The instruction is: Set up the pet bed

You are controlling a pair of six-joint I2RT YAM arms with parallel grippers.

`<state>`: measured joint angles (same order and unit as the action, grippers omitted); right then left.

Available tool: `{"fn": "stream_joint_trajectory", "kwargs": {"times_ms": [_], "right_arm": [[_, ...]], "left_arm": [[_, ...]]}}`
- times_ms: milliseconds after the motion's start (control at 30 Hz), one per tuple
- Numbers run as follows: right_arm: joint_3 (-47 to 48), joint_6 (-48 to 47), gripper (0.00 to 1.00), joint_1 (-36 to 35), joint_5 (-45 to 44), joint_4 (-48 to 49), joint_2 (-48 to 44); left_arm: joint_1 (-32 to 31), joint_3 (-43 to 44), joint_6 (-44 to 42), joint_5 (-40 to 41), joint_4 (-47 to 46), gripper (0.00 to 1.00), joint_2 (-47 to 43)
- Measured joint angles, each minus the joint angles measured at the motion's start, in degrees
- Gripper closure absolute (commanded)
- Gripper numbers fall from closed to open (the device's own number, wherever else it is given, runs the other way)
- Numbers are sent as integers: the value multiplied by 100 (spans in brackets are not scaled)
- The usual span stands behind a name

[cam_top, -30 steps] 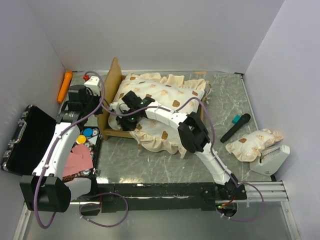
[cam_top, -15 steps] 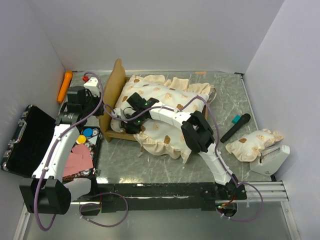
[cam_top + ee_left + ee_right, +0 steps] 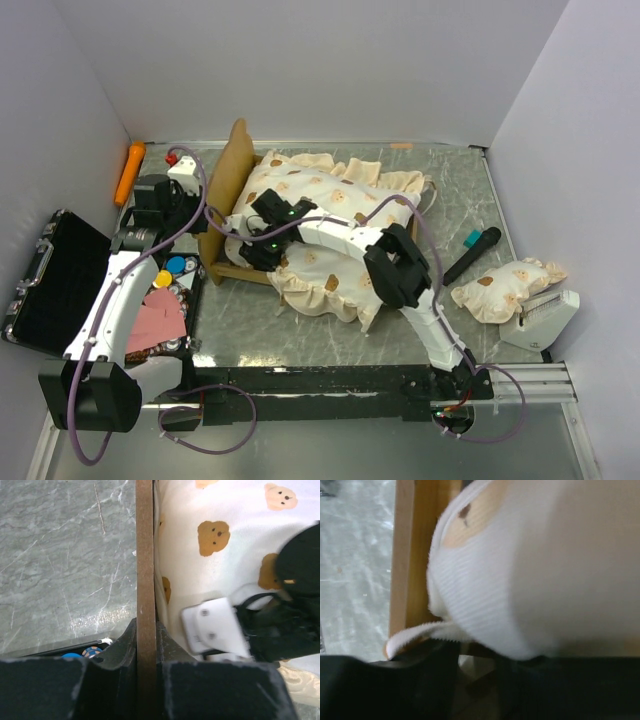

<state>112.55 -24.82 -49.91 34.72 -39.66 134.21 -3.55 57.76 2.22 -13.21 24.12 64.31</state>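
The pet bed's wooden frame (image 3: 228,268) stands at the left of the table, its wavy headboard (image 3: 233,160) upright. My left gripper (image 3: 205,222) is shut on the headboard's edge (image 3: 145,570), one finger on each side of the board. The cream bear-print mattress (image 3: 335,205) lies skewed over the frame, its ruffle hanging past the near rail. My right gripper (image 3: 256,246) is at the mattress's head end by the headboard. Its fingers stand apart in the right wrist view, with the mattress (image 3: 520,570) bulging just above them and a ruffle edge over one finger. The matching pillow (image 3: 503,290) lies far right.
An open black case (image 3: 45,290) with coloured chips (image 3: 172,268) and a pink cloth (image 3: 160,318) sits at the left. An orange item (image 3: 130,172) lies back left. A black microphone (image 3: 470,256) and a white boxy appliance are near the pillow.
My right gripper's jaws have parted, letting go of the mattress. The bed and mattress have turned slightly, the mattress sliding toward the near rail. The left gripper still holds the headboard.
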Motion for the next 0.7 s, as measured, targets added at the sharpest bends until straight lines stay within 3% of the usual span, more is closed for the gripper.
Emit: {"fn": "stream_joint_trajectory", "kwargs": {"times_ms": [200,300,500,600,700], "right_arm": [[-1473,216,43,94,-120,1095,-988],[-1858,284,30,96,-125,1309,-1303],[-2070,223,28,138,-20,1338,-1648],[-2070,105,16,160,48,1274,-1753],[-2081,-42,16,223,164,1244,-1888]], "left_arm": [[-20,-42,-57,-109,-17,99,-48],[-52,-63,-98,-175,-7,99,-85],[-76,-87,-155,-251,7,99,-116],[-76,-87,-155,-254,7,99,-116],[-76,-87,-155,-262,13,99,-116]]}}
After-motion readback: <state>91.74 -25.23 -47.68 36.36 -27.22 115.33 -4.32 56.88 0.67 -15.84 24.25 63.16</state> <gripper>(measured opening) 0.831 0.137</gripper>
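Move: The right hand is down at the bed's near left corner, with the cushion corner about 6 cm to its left and level front to back, the near rail some 3 cm back, and the headboard's near end roughly 11 cm left. The cream frill starts about 9 cm to its right and 5 cm back. From the left hand, which has the headboard edge between its fingers, the cushion corner is around 7 cm right, 5 cm back and 13 cm below. Fingers already parting, the right hand lifts about 6 cm up out of the corner beside the cushion and backs off some 3 cm to the right, away from the headboard, spreading its fingers nearly wide over the cushion's ties with little turn of the wrist. The left hand keeps its closed hold on the headboard edge, easing about a centimetre to the right and slightly back and turning a few degrees clockwise with the headboard. ##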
